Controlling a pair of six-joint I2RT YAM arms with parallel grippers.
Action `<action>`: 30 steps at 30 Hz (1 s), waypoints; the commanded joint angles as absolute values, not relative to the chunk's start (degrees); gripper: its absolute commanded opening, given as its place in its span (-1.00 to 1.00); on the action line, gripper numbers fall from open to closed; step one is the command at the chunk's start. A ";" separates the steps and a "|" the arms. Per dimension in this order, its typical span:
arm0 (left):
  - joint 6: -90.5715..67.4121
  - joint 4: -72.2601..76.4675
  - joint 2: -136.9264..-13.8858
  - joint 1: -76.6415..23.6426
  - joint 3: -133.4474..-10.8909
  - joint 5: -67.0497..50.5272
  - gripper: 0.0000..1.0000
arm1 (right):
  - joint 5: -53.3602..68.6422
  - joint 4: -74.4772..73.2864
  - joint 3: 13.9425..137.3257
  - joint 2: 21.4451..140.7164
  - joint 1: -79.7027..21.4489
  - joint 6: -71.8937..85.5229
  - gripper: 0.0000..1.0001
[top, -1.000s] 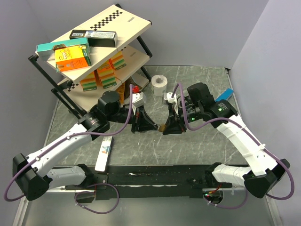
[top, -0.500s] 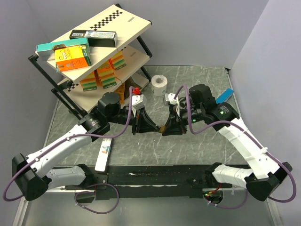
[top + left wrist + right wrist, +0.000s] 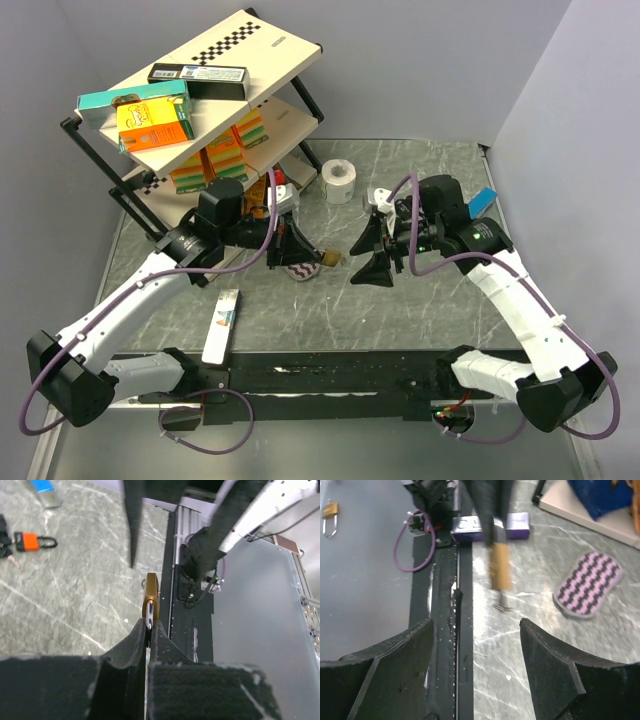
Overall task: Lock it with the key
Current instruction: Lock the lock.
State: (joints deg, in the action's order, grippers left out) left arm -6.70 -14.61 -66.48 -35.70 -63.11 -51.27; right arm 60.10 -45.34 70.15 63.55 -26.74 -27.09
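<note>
A brass padlock (image 3: 330, 258) is held edge-on in my left gripper (image 3: 318, 258), which is shut on it just above the table; in the left wrist view the padlock (image 3: 151, 597) sticks out past the gripper (image 3: 148, 625). My right gripper (image 3: 368, 252) is open and empty, a short way right of the padlock and facing it. In the right wrist view the gripper (image 3: 475, 625) frames the blurred padlock (image 3: 499, 565). A small metal piece (image 3: 501, 605), apparently the key, pokes from the padlock's lower end.
A purple striped pad (image 3: 298, 270) lies under the left gripper. A white roll (image 3: 340, 180) and a tilted shelf rack (image 3: 200, 100) stand behind. A white box (image 3: 222, 325) lies front left, a blue item (image 3: 480, 200) far right. An orange padlock (image 3: 32, 541) lies on the table.
The two grippers were together at the padlock. My right gripper has opened and drawn back right. My left gripper has pulled left with the padlock still in it.
</note>
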 commanded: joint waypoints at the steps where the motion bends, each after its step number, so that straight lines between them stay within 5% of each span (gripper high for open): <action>1: -3.43 -13.89 -65.57 -35.95 -66.36 -55.98 -0.98 | 61.70 -44.74 70.49 63.63 -24.96 -28.57 0.49; 20: -4.04 -12.39 -67.06 -37.18 -65.39 -57.66 -0.98 | 66.80 -41.04 72.42 67.50 -25.84 -22.32 0.18; 27: -3.96 -12.56 -67.06 -37.18 -65.22 -57.31 -0.98 | 66.27 -44.38 72.60 69.08 -26.10 -25.49 -0.26; 30: -3.78 -12.48 -66.97 -37.09 -64.87 -56.87 -0.98 | 66.53 -44.56 72.42 69.00 -26.10 -26.02 -0.27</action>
State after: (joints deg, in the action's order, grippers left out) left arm -4.93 -15.33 -67.40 -36.95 -63.99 -55.53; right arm 64.49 -44.16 70.30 68.82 -25.74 -23.92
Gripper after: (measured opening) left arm 0.042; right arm 0.371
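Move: The key, sticking out of the lock, is the right hand's target: about 3 cm to that hand's left, 2 cm ahead and 1 cm below. The lock body hangs 2 cm farther left than the key, and the striped pad lies on the table about 15 cm ahead of the right hand, 14 cm left and 27 cm down. From the left hand, which already grips the lock's shackle, the key is about 5 cm to the right. No clear contact yet: the wide-open right fingers come round the key, going forward and down about 1.5 cm, then easing left and a little back, while they close to about half their starting gap and the wrist rolls some 5 degrees. The left hand keeps its pinch on the shackle, drawing the lock back about 1.5 cm and turning slightly clockwise. ##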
